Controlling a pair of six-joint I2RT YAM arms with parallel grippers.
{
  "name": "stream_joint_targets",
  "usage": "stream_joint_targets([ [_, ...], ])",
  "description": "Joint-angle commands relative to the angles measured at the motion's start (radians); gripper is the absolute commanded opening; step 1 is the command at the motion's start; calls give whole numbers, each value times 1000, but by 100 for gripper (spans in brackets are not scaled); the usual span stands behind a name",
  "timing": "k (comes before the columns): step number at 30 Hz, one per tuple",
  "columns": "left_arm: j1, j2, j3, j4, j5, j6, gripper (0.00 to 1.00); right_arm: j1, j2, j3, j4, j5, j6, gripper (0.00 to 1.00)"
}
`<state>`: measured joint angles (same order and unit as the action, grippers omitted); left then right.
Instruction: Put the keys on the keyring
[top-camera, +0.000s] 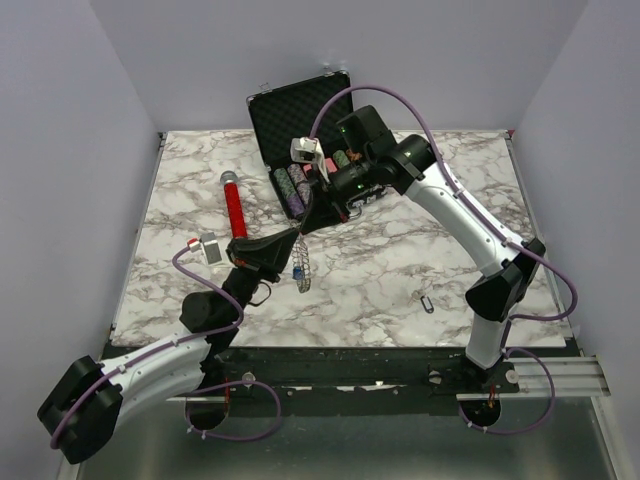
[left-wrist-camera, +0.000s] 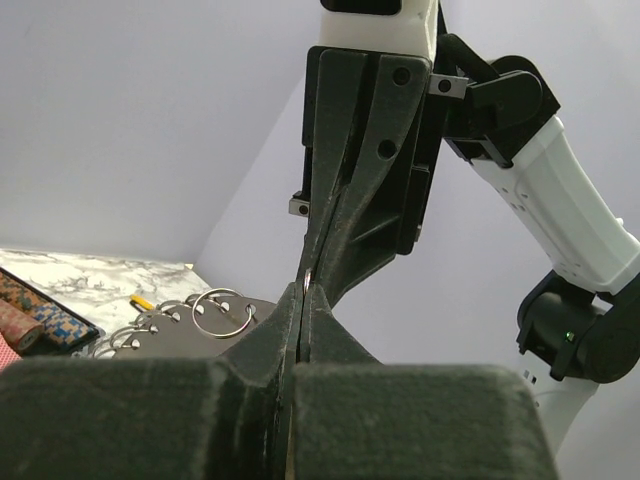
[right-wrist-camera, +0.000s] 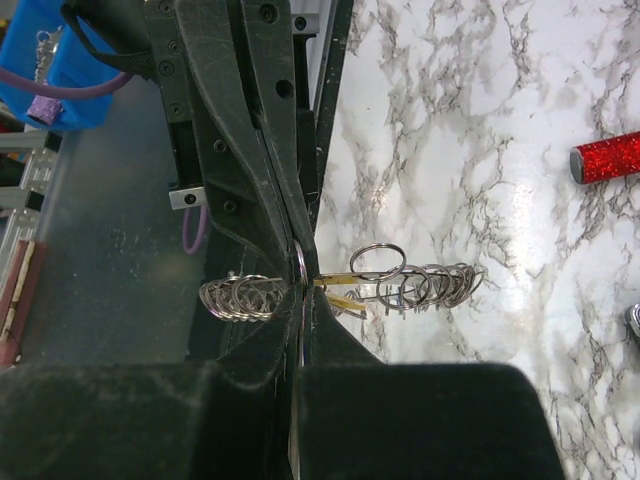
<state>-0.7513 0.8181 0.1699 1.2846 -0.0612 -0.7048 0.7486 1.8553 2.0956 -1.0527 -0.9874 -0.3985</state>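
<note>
The keyring (right-wrist-camera: 420, 287), a dark flat panel edged with many small rings, hangs edge-on above the marble between both grippers. In the top view the keyring (top-camera: 300, 268) dangles below the point where the two grippers meet. My left gripper (left-wrist-camera: 303, 292) is shut on a ring's wire, its fingertips pressed together. My right gripper (right-wrist-camera: 300, 285) comes tip to tip against the left one and is shut on the same silver wire. A yellow tag (right-wrist-camera: 345, 291) lies right beside the right jaws. One loose key (top-camera: 427, 303) with a dark tag rests on the table (top-camera: 400, 290) near the right arm's base.
An open black foam-lined case (top-camera: 300, 110) stands at the back, with rolls of chips (top-camera: 292, 187) inside it. A red glittery cylinder (top-camera: 235, 207) lies left of centre. The walls of the enclosure close in the table on three sides.
</note>
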Motion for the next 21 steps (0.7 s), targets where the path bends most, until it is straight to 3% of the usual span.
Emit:
stream_joint_targets([
  [1, 3, -2, 29, 306, 38, -10, 0, 9, 16, -37, 25, -80, 20, 5],
  [6, 1, 1, 28, 306, 40, -9, 0, 8, 8, -68, 33, -120, 24, 8],
  [14, 1, -5, 26, 308, 37, 1, 0, 9, 1, -88, 40, -131, 27, 25],
  [21, 3, -7, 14, 308, 40, 10, 0, 9, -13, -71, 25, -108, 15, 32],
])
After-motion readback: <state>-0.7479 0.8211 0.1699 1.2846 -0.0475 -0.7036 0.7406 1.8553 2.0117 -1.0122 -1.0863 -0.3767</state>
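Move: My left hand keeps the small ring pinched at its fingertips, about 1 cm ahead and above the pads' midpoint. That ring sits about 1 cm to the left of my right hand's nearly shut fingertips. The keyring disk hangs with its middle about 5 cm below my right hand and 1 cm ahead of it. A loose ring on the disk's rim stands some 3 cm ahead and 1 cm lower, and the blue key hangs roughly 6 cm straight below. I open my right fingers from nearly shut to roughly a third, letting go at the small ring, while that hand eases about 1 cm back and 1 cm down, rolling some 5 degrees, with its tips still either side of the ring. My left hand stays still and keeps its pinch on the ring. ##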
